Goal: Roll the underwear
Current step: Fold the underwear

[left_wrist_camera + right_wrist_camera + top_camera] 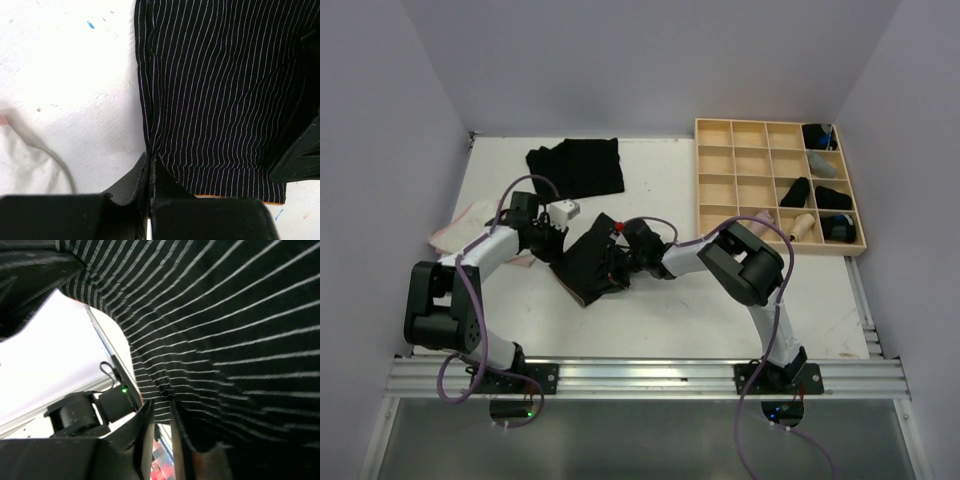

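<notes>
A black pinstriped underwear lies mid-table, held between both arms. My left gripper is shut on its left edge; in the left wrist view the fingertips pinch the hem of the striped cloth. My right gripper grips the opposite side. In the right wrist view the striped cloth hangs lifted above the table and drapes over one finger, its edge caught between the nearly closed jaws.
More black underwear is piled at the back. A whitish piece with pink edging lies at the left, beside the left arm. The pale wooden grid tray at the right holds several rolls.
</notes>
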Action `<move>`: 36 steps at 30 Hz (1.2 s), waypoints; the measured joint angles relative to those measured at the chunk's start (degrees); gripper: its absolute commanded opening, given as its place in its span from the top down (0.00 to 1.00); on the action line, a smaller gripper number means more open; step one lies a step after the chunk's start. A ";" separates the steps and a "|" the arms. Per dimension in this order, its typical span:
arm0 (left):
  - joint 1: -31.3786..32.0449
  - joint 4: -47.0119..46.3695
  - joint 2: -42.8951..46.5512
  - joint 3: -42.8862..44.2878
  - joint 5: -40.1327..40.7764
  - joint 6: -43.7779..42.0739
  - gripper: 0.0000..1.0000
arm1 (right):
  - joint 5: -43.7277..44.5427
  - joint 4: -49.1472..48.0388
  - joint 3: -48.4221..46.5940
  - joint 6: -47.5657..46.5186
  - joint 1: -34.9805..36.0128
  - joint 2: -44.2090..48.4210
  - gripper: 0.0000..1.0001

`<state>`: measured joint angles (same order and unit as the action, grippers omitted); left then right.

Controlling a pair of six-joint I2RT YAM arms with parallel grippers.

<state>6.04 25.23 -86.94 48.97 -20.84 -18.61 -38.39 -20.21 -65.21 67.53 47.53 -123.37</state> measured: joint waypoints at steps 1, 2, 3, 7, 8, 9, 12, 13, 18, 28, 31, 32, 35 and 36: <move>0.00 0.02 0.26 -0.13 0.09 0.00 1.00 | -0.02 0.04 0.00 0.26 -0.04 0.15 0.75; 0.07 0.02 0.70 -0.26 0.22 0.00 1.00 | 0.11 0.02 0.02 0.81 -0.04 0.52 0.75; 0.13 0.00 1.09 -0.37 0.28 0.00 1.00 | 0.11 0.04 0.02 1.20 -0.04 0.87 0.74; 1.18 -0.17 3.98 -1.11 1.11 -0.02 1.00 | 0.17 -0.63 0.02 3.32 -0.02 2.58 0.73; 1.75 -0.33 4.68 -1.25 1.51 -0.02 1.00 | 0.20 -0.87 0.00 3.54 -0.02 2.62 0.73; 2.40 -0.50 5.35 -1.46 1.88 0.00 1.00 | 0.33 -0.87 0.00 3.72 0.00 2.60 0.74; 4.87 -0.79 7.80 -2.60 3.32 -0.02 1.00 | 0.44 -0.79 -0.11 3.89 0.04 1.70 0.74; 5.86 -0.83 8.68 -3.04 3.89 -0.02 1.00 | 0.50 -0.74 -0.22 3.87 0.04 0.92 0.74; 11.23 -0.55 12.57 -4.79 6.64 -0.52 1.00 | 0.00 -0.98 -1.40 3.80 -0.15 -1.99 0.75; 20.09 4.26 12.04 -4.72 5.73 -4.02 1.00 | -0.17 -0.92 -2.27 3.48 -1.16 -2.62 0.75; 20.55 5.73 7.89 -4.09 4.72 -4.74 1.00 | -0.04 -0.31 -1.77 2.69 -2.38 -1.77 0.74; 20.61 6.19 5.81 -3.63 4.59 -4.83 1.00 | 0.15 0.35 -1.18 2.16 -3.15 -0.96 0.74; 20.61 7.67 -0.52 -1.53 4.04 -4.92 1.00 | 0.57 4.55 0.28 -0.22 -6.12 2.36 0.74; 20.59 8.52 -1.55 -0.15 3.82 -4.81 1.00 | 0.63 6.36 0.68 -1.25 -7.10 3.82 0.74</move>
<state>26.63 33.76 -88.49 48.82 -17.02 -23.42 -37.76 -13.85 -64.53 66.28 40.42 -119.55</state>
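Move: At the left hand, shut fingers already pinch the underwear's left corner; its near corner lies about 11 cm back and 7 cm to the right, roughly 2 cm lower. The underwear's middle is some 8 cm to this hand's right, about level with it. The black cloth lies around 23 cm ahead and 4 cm right, the white cloth 20 cm left and 8 cm ahead. From the right hand, the underwear's near corner is about 5 cm back and 8 cm left, its middle 6 cm ahead and 6 cm left. Keeping its pinch on the corner, the left hand lifts about 3.5 cm, carries it back and to the right over the underwear, some 7 cm each way, while turning about 25 degrees clockwise, then lowers it near the near corner, ending a little below its starting height. Beside it, the right hand, fingers still part-open, bobs up 2.5 cm and back down onto the cloth, stays there, then draws some 5 cm forward and 4 cm right. ##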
